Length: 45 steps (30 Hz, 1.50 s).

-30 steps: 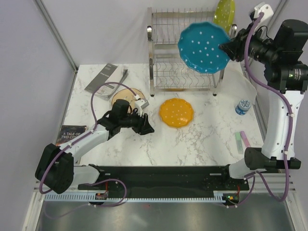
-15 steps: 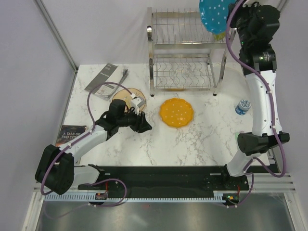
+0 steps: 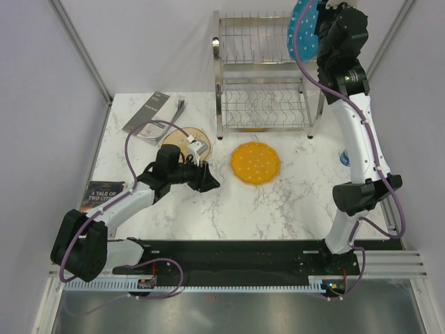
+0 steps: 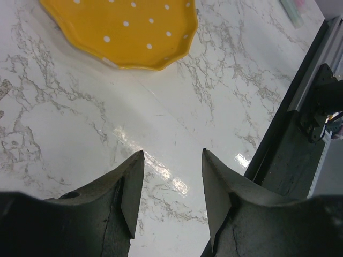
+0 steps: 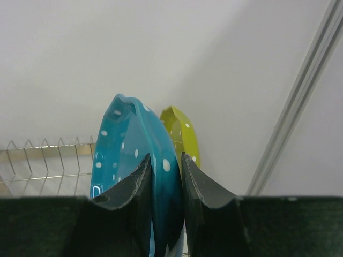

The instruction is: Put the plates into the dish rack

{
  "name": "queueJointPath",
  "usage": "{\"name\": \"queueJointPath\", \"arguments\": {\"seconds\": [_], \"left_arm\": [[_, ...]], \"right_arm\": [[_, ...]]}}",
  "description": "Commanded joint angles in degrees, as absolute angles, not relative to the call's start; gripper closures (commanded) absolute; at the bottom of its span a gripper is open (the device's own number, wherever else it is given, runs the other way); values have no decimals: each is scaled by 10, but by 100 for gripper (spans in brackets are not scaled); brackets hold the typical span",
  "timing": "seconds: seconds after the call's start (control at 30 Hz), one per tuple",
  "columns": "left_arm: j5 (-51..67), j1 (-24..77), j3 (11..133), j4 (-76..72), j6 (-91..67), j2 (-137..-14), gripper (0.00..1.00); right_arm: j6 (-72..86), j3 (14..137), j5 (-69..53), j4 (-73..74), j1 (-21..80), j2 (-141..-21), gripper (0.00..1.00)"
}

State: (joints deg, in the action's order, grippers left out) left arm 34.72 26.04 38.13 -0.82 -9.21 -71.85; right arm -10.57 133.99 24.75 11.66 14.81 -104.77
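The steel dish rack point(image 3: 264, 76) stands at the back of the table. My right gripper point(image 3: 321, 31) is shut on the teal plate point(image 3: 302, 26) and holds it upright at the right end of the rack's top tier. In the right wrist view the teal plate point(image 5: 128, 150) sits between my fingers point(image 5: 165, 160), with the lime green plate point(image 5: 182, 134) upright just behind it and rack wire point(image 5: 48, 155) to the left. The orange plate point(image 3: 255, 162) lies flat in front of the rack. My left gripper point(image 3: 208, 179) is open and empty just left of it. The tan plate point(image 3: 182, 136) lies partly hidden behind the left wrist.
A grey booklet point(image 3: 151, 111) lies at the back left and a dark book point(image 3: 104, 191) at the left edge. The orange plate point(image 4: 123, 27) fills the top of the left wrist view, beyond my open gripper point(image 4: 172, 158). A black rail point(image 3: 236, 254) runs along the near edge.
My right arm has swung the teal plate up and back and turned it edge-on at the rack's top right. The left gripper has barely moved.
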Motion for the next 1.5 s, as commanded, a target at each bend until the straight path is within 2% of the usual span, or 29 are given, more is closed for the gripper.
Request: {"name": "queueJointPath", "arguments": {"seconds": [0.0, 0.63, 0.97, 1.47], "left_arm": [[369, 258, 384, -40, -113, -718, 46], [377, 258, 348, -65, -126, -710, 46], [376, 258, 325, -98, -133, -706, 46], [369, 258, 305, -116, -139, -696, 45]], "right_arm": [[-149, 1404, 289, -16, 166, -1050, 100], [-293, 1477, 291, -191, 164, -1153, 100], [-303, 1472, 251, -172, 131, -1142, 100], [-405, 1433, 201, -167, 136, -1140, 100]]}}
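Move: The right gripper holds the blue plate at the top tier of the dish rack. The slot beside the green plate lies about 12 cm ahead of this hand and 3 cm left, at much its own height. The green plate stands some 14 cm ahead, about straight on; the tier's middle is about 12 cm ahead, 15 cm left and 5 cm below. From the left gripper the slot is some 37 cm ahead, 33 cm right and 44 cm up. Keep the blue plate pinched by its rim and push the right gripper about 5 cm forward over the rack's top tier, beside the green plate, easing up slightly and a little left at first. Then shift it some 4 to 5 cm right and finally a touch back left, rolling its left side down about 20 degrees while the fingers tip up and swing slightly clockwise. ##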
